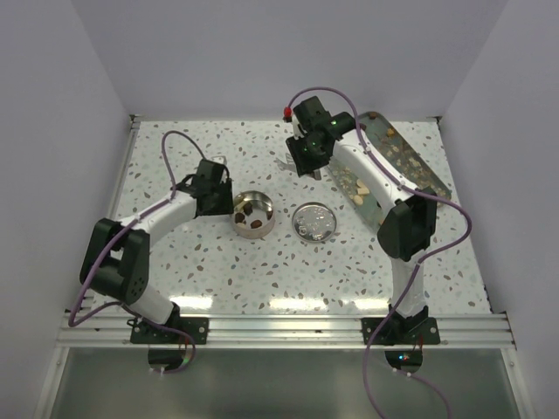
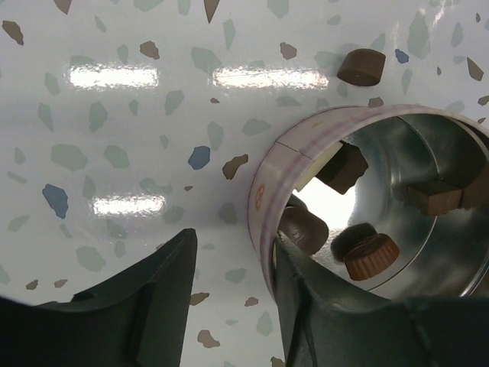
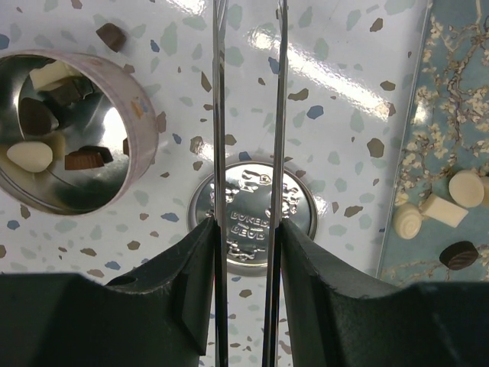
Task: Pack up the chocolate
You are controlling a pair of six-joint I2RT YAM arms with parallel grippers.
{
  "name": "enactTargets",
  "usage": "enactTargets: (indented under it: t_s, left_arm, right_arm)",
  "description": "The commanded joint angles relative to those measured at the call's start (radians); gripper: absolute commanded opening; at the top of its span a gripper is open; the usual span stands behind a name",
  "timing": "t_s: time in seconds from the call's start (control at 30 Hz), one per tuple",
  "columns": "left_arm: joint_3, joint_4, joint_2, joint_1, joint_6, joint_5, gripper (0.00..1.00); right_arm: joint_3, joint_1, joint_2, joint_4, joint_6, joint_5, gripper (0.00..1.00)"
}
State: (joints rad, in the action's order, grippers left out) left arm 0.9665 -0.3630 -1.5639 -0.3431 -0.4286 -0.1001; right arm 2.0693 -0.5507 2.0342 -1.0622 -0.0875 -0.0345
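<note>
The chocolate is small brown and cream lumps. Several lie in the round metal tin (image 1: pixel 267 203) (image 2: pixel 267 183) (image 3: pixel 142 130), such as a fluted brown cup (image 2: pixel 371 257) and a cream piece (image 3: pixel 30 155). One brown piece (image 2: pixel 361 66) (image 3: pixel 111 34) lies on the table beside the tin. More pieces (image 1: pixel 358 187) (image 3: pixel 465 187) rest on the floral tray (image 1: pixel 417 164) (image 3: pixel 451 107). My left gripper (image 1: pixel 225 202) (image 2: pixel 234 240) straddles the tin's wall, one finger inside against it, the other outside with a gap. My right gripper (image 1: pixel 306 160) (image 3: pixel 246 226) is shut on metal tongs (image 3: pixel 220 115), above the tin's lid (image 1: pixel 314 222) (image 3: pixel 304 200).
The embossed lid lies flat on the speckled table just right of the tin. The long tray lies slantwise at the back right, under the right arm. White walls close the table off on three sides.
</note>
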Motion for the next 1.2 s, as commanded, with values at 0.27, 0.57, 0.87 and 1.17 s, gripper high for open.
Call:
enactTargets:
  t_s: [0.27,0.57,0.87,1.17]
  left_arm:
    - [0.003,-0.017,-0.025,-0.007,0.022,-0.003,0.29]
    - [0.017,-0.065,-0.058,-0.007,0.013,-0.038,0.00]
    - [0.054,-0.154,-0.076,-0.004,0.028,-0.153,0.00]
    - [0.114,-0.237,-0.073,0.042,0.080,-0.245,0.00]
  right_arm:
    - [-0.002,-0.006,-0.080,0.010,-0.006,0.021,0.40]
    - [-0.006,-0.057,-0.085,0.018,-0.003,0.031,0.40]
    - [-0.061,-0.087,-0.114,0.030,-0.009,0.050,0.41]
    - [-0.084,-0.092,-0.138,0.039,-0.009,0.054,0.41]
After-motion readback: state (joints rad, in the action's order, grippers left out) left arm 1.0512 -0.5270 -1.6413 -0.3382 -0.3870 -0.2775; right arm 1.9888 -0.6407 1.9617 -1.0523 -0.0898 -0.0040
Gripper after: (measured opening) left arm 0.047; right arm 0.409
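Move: The left hand's half-open fingers already straddle the tin's left wall; the tin's middle lies about 6 cm to the right, level fore and aft, and 3 cm below. A loose chocolate lies some 6 cm ahead of the tin's middle, with the lid 13 cm to the tin's right and 1 cm nearer. From the right hand, holding the tongs, that chocolate is roughly 10 cm left, level ahead, 16 cm below; the lid is about 7 cm back and 3 cm right. The left hand sinks a little over 1 cm as its fingers close and pinch the tin's left rim, one finger inside and one outside, then drags the tin about 4 cm to the left, its left side rolling up by some 13 degrees. Meanwhile the right hand keeps hold of the tongs and carries them about 4 cm back and 3 cm left over the table, staying high as it comes nearer to the loose chocolate and turning slightly counter-clockwise. ##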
